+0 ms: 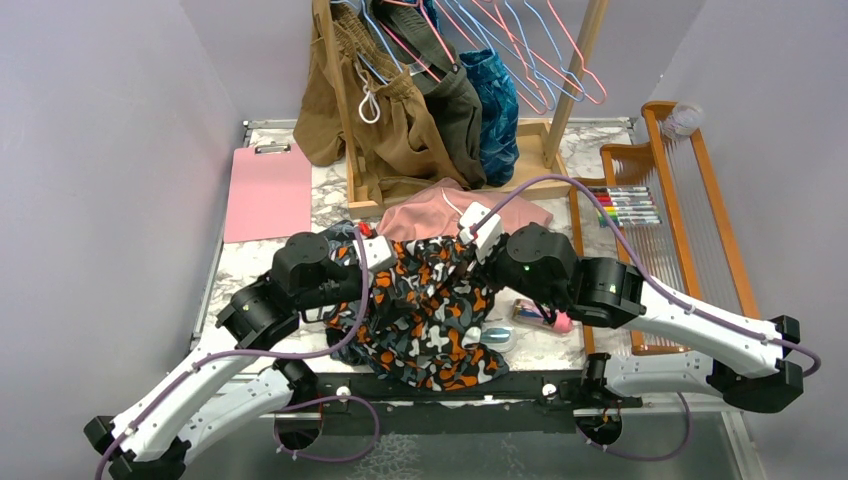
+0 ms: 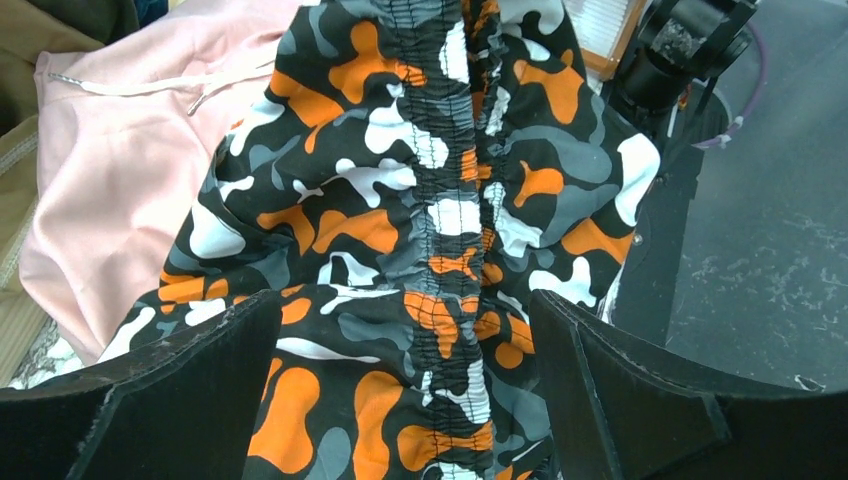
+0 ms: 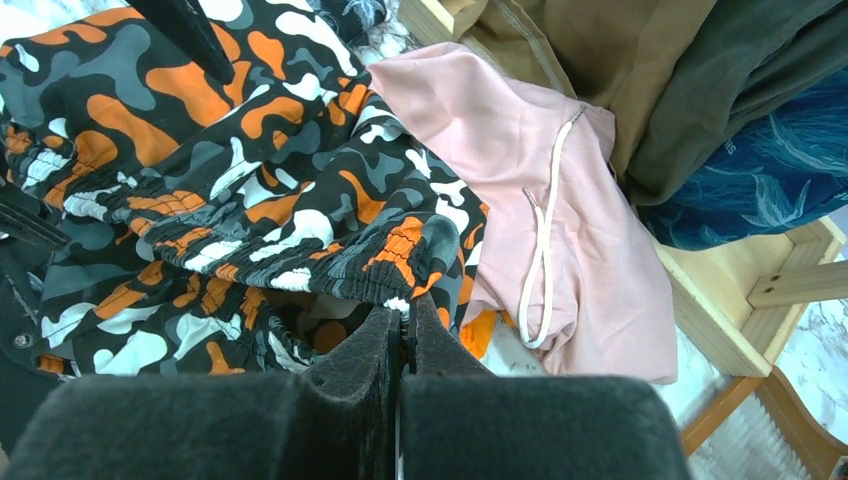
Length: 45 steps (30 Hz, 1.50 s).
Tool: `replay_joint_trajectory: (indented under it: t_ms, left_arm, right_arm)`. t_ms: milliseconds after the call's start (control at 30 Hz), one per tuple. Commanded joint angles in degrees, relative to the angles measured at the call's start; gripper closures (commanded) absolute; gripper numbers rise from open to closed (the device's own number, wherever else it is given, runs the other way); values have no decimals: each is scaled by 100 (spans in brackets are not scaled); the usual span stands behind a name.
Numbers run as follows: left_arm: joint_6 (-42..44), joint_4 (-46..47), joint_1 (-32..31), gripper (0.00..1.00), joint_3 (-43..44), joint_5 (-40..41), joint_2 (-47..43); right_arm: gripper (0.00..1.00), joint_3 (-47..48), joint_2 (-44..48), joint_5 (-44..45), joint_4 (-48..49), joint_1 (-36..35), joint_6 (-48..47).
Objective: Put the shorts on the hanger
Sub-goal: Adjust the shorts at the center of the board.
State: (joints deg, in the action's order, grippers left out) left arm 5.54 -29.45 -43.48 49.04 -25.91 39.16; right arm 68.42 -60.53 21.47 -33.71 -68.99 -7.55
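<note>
The shorts [image 1: 430,310], dark with orange, white and grey blobs, lie crumpled mid-table between both arms. My right gripper [image 3: 408,315] is shut, its tips pinching the elastic waistband edge of the shorts [image 3: 250,200]; in the top view it [image 1: 468,262] sits at their far right corner. My left gripper [image 2: 405,310] hovers open just over the gathered waistband [image 2: 440,220], one finger [image 2: 200,370] on each side of it, with nothing held; the top view shows it [image 1: 385,272] at the shorts' far left. Thin pink wire hangers [image 1: 585,75] hang from the rack at the back, apart from both grippers.
Dusty-pink shorts [image 1: 440,212] lie just behind the camouflage pair. The wooden rack [image 1: 350,120] carries brown [image 1: 400,140] and navy [image 1: 495,110] garments and light-blue hangers [image 1: 535,50]. A pink clipboard [image 1: 268,190] lies back left. Markers [image 1: 630,205] and a wooden frame [image 1: 690,190] stand at right.
</note>
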Motion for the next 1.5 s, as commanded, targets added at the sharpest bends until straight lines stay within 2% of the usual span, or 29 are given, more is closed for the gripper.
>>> replay_joint_trajectory:
  t_ms: [0,167,400,567,767,900,967,1000,1200,1300,1367,1467]
  left_arm:
    - [80,20,-176,4,-125,441,73]
    - [63,7,-545,6,-73,808,512]
    - [128,11,-1243,7,9,1714,922]
    - [205,49,-1299,19,-6,2571,950]
    - [263,93,-1298,55,-10,3595,978]
    - [316,104,-1294,76,20,3753,982]
    - [327,139,-1294,95,65,3868,983]
    - [313,153,-1294,100,115,3990,980]
    - [-40,287,-1288,100,1127,5297,882]
    - [-162,390,-1297,100,1938,5866,858]
    - [-262,466,-1294,100,2491,5899,846]
    - [-404,893,-1297,100,2986,5465,644]
  right_arm:
    - [99,-5,28,-154,200,101,21]
    - [99,-126,32,-276,266,292,30]
    - [99,-145,23,-379,271,367,39]
    - [99,-147,36,-422,273,400,16]
    - [99,-182,89,-529,286,402,25]
    - [99,-215,138,-574,295,395,31]
    - [99,-225,160,-554,300,396,54]
    - [99,-230,177,-542,296,395,69]
    - [99,-126,169,-600,509,400,65]
    - [99,253,79,-1088,715,400,-94]
    - [99,731,-32,-1566,801,402,-191]
    - [99,1603,-219,-2493,980,396,-295]
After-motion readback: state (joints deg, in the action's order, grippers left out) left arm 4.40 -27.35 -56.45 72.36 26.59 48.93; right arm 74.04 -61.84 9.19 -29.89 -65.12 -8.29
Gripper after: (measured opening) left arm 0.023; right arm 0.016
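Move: The left hand is open, and the left part of the camo shorts' waistband that it will shut on lies about 5 cm ahead, 1 cm to its left and 5 cm lower. The same part is about 14 cm to the left of the right hand, some 1 cm nearer the base and 7 cm below. From the left hand, the pink shorts lie roughly 27 cm ahead, 18 cm right and 13 cm down; the pink-capped bottle is 4 cm ahead, 32 cm right. The left hand sinks about 5 cm and edges right to the camo waistband, then sweeps forward and a little left while its open fingers shut and pinch the band's left part, and lifts it some 20 cm, still going forward and left and turning counter-clockwise, near 40 degrees in all. The right hand keeps its pinch on the band's other end almost in place, and only at the very end rises about 5 cm and eases left with the lift. ##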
